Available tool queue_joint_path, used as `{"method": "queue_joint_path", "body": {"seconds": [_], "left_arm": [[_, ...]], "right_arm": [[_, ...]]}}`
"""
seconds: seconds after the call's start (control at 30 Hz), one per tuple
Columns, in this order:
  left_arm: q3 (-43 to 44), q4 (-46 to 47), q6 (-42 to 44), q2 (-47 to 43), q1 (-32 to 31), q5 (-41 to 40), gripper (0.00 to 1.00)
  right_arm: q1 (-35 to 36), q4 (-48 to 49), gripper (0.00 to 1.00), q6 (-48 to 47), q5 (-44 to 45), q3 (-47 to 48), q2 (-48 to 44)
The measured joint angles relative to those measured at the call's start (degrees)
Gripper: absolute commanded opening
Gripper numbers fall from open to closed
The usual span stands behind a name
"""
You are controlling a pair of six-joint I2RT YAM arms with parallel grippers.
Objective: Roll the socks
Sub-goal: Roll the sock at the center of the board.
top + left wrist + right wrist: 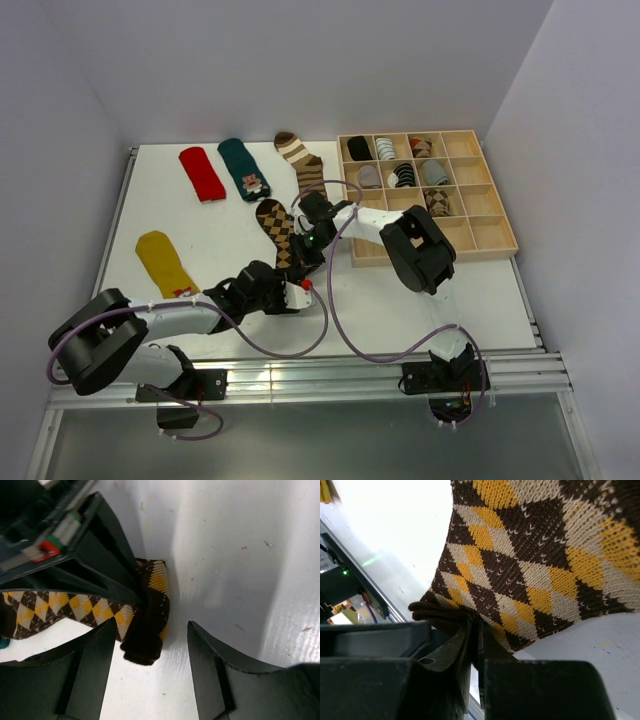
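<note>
The brown argyle sock (276,226) lies mid-table, its near end folded over. My right gripper (476,626) is shut on the dark cuff edge of that fold (520,555). In the left wrist view its black fingers (107,555) pinch the sock (150,610) from the upper left. My left gripper (152,626) is open, with the folded tip lying loose between its fingertips and a gap on each side. It reaches in from the near left (296,284). Flat on the table are the mustard sock (165,262), red sock (202,172), teal sock (245,168) and striped sock (300,160).
A wooden compartment tray (495,232) stands at the right, with rolled socks in several of its far cells. Purple cables (340,335) loop across the near table. The right arm's elbow (418,248) hangs over the middle of the tray's near edge.
</note>
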Motion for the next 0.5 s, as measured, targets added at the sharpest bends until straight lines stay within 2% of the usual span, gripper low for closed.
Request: {"method": "queue_joint_path", "body": {"seconds": [0.13, 0.23, 0.33, 0.37, 0.43, 0.47, 0.5], "left_arm": [[-0.83, 4.63, 1.03, 3.04, -0.17, -0.79, 0.63], [-0.50, 8.02, 1.16, 5.55, -0.17, -1.64, 0.57], [0.42, 9.22, 1.40, 7.72, -0.17, -1.88, 0.43], [0.68, 9.18, 1.44, 8.31, -0.26, -1.92, 0.32], [1.55, 7.89, 1.49, 9.07, -0.44, -1.88, 0.22], [2.29, 6.84, 1.51, 9.57, -0.44, -1.77, 0.14], [3.43, 5.29, 1.33, 10.03, -0.37, -1.40, 0.10]], "right_arm": [[-0.07, -0.68, 0.05, -0.37, -0.07, 0.35, 0.17], [-0.11, -1.07, 0.05, -0.68, -0.13, 0.50, 0.24], [-0.15, -1.27, 0.05, -1.01, -0.17, 0.52, 0.24], [-0.22, -1.31, 0.05, -1.07, -0.17, 0.52, 0.24], [-0.39, -1.51, 0.05, -1.25, -0.15, 0.52, 0.24], [-0.66, -1.62, 0.05, -1.29, -0.17, 0.52, 0.24], [-0.90, -1.68, 0.06, -1.38, -0.17, 0.52, 0.24]]}}
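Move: My open left hand goes for the free back corner of the center sock's folded cuff, about 2 cm ahead, 2 cm right and 2 cm below its fingertips. The toe lies some 14 cm ahead and 5 cm left of that hand; the tray's middle is 17 cm ahead and 29 cm right. My right fingers already pinch the cuff's edge, with that corner about 2 cm left and 2 cm back of them. I ease my left hand down, forward and to the right, around 3 cm in all, bringing its open fingers over the loose corner of the folded cuff beside my right fingertips. As it makes the last of the drop I close those fingers until they pinch the brown fold near the board. My right hand keeps its pinch on the same cuff and stays nearly still. ##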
